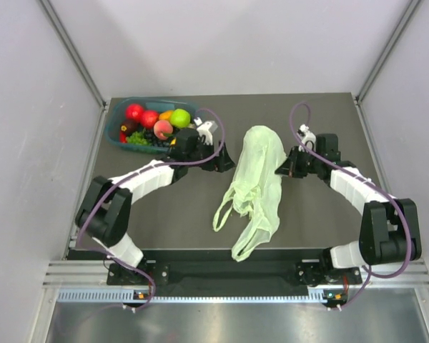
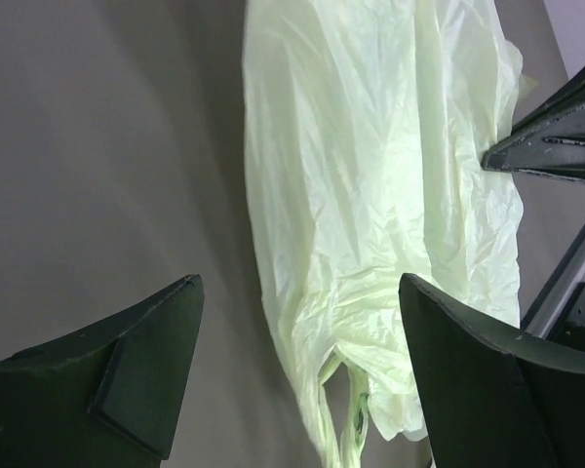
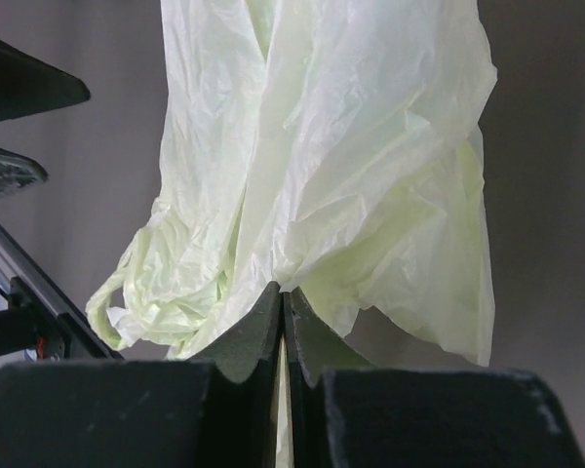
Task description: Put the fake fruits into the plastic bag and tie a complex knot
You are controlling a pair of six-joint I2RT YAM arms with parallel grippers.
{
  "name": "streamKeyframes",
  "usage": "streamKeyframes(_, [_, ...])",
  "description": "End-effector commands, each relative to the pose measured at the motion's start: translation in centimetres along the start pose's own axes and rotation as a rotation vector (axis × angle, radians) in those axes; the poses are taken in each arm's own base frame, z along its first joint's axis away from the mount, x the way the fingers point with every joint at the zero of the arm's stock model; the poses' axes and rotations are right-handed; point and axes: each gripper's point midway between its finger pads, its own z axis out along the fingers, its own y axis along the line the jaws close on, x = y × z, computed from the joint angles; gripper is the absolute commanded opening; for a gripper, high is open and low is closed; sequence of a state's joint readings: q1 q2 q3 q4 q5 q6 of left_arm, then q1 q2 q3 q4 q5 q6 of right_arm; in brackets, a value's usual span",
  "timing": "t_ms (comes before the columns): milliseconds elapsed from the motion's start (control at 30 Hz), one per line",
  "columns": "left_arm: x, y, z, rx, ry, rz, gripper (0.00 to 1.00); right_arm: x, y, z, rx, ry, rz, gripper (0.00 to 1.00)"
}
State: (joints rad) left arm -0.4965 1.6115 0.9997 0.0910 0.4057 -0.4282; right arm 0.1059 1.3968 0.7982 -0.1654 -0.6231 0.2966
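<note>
The pale green plastic bag (image 1: 257,182) lies crumpled along the middle of the dark table, its loop handles (image 1: 227,214) toward the near edge. My right gripper (image 1: 282,168) is at the bag's right edge; in the right wrist view it (image 3: 283,290) is shut with a thin fold of the plastic bag (image 3: 322,166) pinched between its fingers. My left gripper (image 1: 227,161) stands open just left of the bag; in the left wrist view it (image 2: 300,283) has nothing held, and the bag (image 2: 370,195) lies beyond the fingers. The fake fruits (image 1: 154,121) sit in a tray at the far left. No knot shows.
The teal tray (image 1: 117,137) holds a red fruit (image 1: 134,111), a green one (image 1: 180,118), a peach one (image 1: 163,129) and dark grapes. Grey walls enclose the table on three sides. A metal rail (image 1: 222,275) runs along the near edge by the arm bases.
</note>
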Motion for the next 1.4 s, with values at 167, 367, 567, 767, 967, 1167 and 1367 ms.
streamKeyframes(167, [-0.8, -2.8, 4.0, 0.105, 0.03, 0.018, 0.74, -1.0, -0.1, 0.1, 0.005, -0.03, -0.058, 0.0])
streamKeyframes(367, [1.8, -1.8, 7.3, 0.061, 0.156, -0.038, 0.59, -1.5, -0.1, 0.2, 0.02, -0.044, -0.06, 0.0])
streamKeyframes(567, [2.9, -3.0, 8.6, 0.128, 0.196, -0.06, 0.0, -1.8, -0.6, 0.2, 0.062, -0.047, -0.059, 0.0])
streamKeyframes(767, [0.0, 0.1, 6.1, -0.019, 0.119, -0.049, 0.0, -2.0, -4.0, -1.0, 0.299, -0.044, -0.016, 0.0])
streamKeyframes(967, [-2.2, 4.0, 3.7, -0.136, 0.086, -0.066, 0.0, -3.7, -5.9, -2.7, 0.462, -0.104, 0.016, 0.0])
streamKeyframes(1167, [-2.4, 6.2, 2.7, -0.193, 0.089, -0.042, 0.0, -4.0, -7.9, -4.2, 0.596, -0.149, 0.054, 0.03])
streamKeyframes(1367, [-2.7, 4.9, 3.2, -0.114, 0.106, -0.011, 0.0, -4.3, -5.1, -3.9, 0.434, -0.18, 0.02, 0.61])
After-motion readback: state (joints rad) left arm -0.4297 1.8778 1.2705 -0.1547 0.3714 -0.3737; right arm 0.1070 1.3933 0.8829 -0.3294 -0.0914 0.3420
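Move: The plastic bag's left edge, the part about to be pinched, is some 7 cm right of the left hand, about 1 cm ahead and 7 cm below. The left handle loop lies some 17 cm back, 2 cm left and 12 cm lower; the fruit bin is about 15 cm ahead, 27 cm left, 8 cm below. From the right hand, already pinching the bag's right side, that left edge is some 13 cm left, level fore and aft, 4 cm lower. Rightward and down by about 7 cm each, the open left hand reaches the bag's left edge, tipping slightly down, and shuts on it, then draws it some 9 cm left and 4 cm forward. The right hand at first holds nearly still, then pulls about 8 cm right and slightly forward, turning clockwise and rolling, and finally opens, letting go of the bag's right side. ##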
